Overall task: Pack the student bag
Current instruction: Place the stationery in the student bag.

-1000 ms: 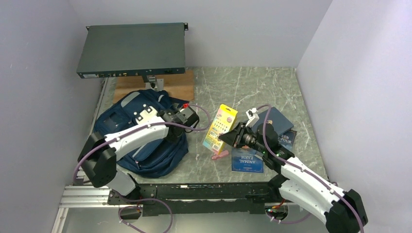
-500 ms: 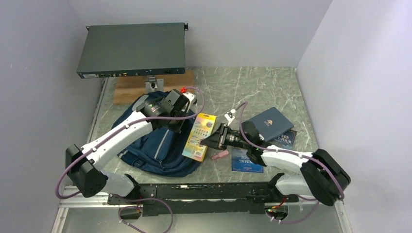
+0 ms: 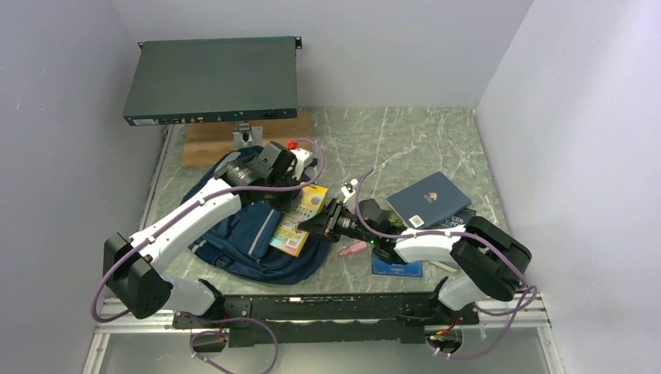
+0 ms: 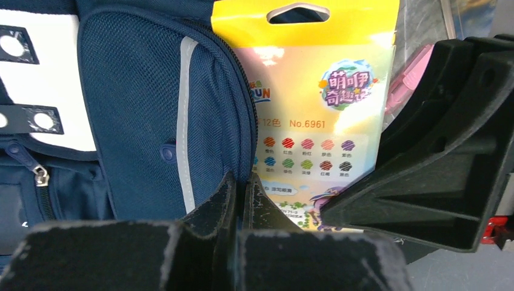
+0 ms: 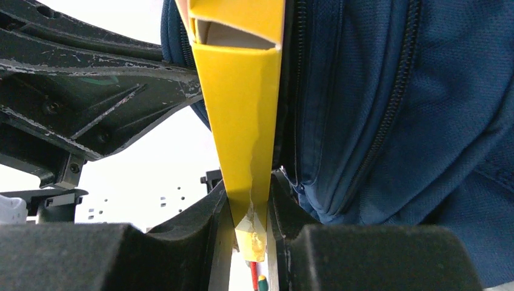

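The student bag (image 3: 242,238) is a navy backpack lying at the table's left. In the left wrist view its mesh front (image 4: 139,109) and grey stripe fill the left half. My left gripper (image 3: 290,181) is at the bag's right rim, jaws (image 4: 240,187) shut on the zipper edge. My right gripper (image 3: 318,226) is shut on the end of a yellow marker pack (image 3: 298,220), which lies tilted over the bag's opening. In the right wrist view the pack (image 5: 245,115) runs straight out from my fingertips (image 5: 248,197), with the blue bag fabric (image 5: 412,109) against its right side.
A dark flat device (image 3: 212,78) stands on a post over a wooden board (image 3: 206,139) at the back left. Blue books (image 3: 429,199) and another book (image 3: 397,267) lie right of the bag. A small pink item (image 3: 353,248) lies beside my right arm.
My right gripper carried the yellow pack leftward until it reached over the bag. My left gripper moved to the bag's far right rim and shut on its edge.
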`<state>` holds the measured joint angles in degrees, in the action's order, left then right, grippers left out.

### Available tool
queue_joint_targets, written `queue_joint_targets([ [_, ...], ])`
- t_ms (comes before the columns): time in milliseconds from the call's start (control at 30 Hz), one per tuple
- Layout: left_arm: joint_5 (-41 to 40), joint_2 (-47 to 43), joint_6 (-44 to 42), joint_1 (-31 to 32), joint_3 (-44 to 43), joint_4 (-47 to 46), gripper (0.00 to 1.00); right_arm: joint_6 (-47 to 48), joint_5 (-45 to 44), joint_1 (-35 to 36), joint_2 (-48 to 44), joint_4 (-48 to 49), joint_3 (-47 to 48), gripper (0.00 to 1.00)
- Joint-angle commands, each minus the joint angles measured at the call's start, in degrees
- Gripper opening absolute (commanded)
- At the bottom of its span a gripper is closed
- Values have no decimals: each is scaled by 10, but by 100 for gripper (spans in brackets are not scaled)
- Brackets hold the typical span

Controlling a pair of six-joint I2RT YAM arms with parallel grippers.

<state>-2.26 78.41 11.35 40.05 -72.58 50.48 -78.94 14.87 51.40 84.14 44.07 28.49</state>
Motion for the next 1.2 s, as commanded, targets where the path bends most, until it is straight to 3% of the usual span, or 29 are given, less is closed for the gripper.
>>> queue_joint_targets([
  [0, 89, -39, -3, -18, 7, -92, 0, -8, -97, 27, 14, 33, 43, 18],
  [367, 168, -77, 13, -87, 28, -115, 0, 20, -177, 65, 45, -32, 57, 18],
  [600, 216, -81, 21, -109, 37, -131, 0, 16, -151, 87, 102, -16, 106, 18],
  [800, 220, -83, 24, -114, 45, -134, 0, 4, -146, 97, 141, 7, 136, 18],
  [1167, 213, -99, 31, -144, 59, -144, 0, 20, -186, 145, 120, -18, 127, 18],
])
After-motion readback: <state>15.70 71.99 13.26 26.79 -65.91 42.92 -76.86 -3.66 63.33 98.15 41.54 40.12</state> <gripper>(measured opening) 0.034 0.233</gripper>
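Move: My right hand already holds the stationery box by its side edge, the box's middle about 1 cm ahead and 3 cm to the left. The bag's mouth, where the box goes, lies some 5 cm to the left and 3 cm lower; the pink marker lies about 13 cm right, 4 cm back, on the table. From my left hand, already pinching the mouth's edge, the mouth's middle is about 5 cm back, 1 cm right and 4 cm lower. I push the stationery box left into the bag's mouth with my right hand, about 7 cm across and some 3 cm down, slowing briefly partway and keeping my grip. My left hand keeps pinching the mouth's edge and eases it a little left, up and forward, tilting about 15 degrees so that its fingertips swing to the right. ##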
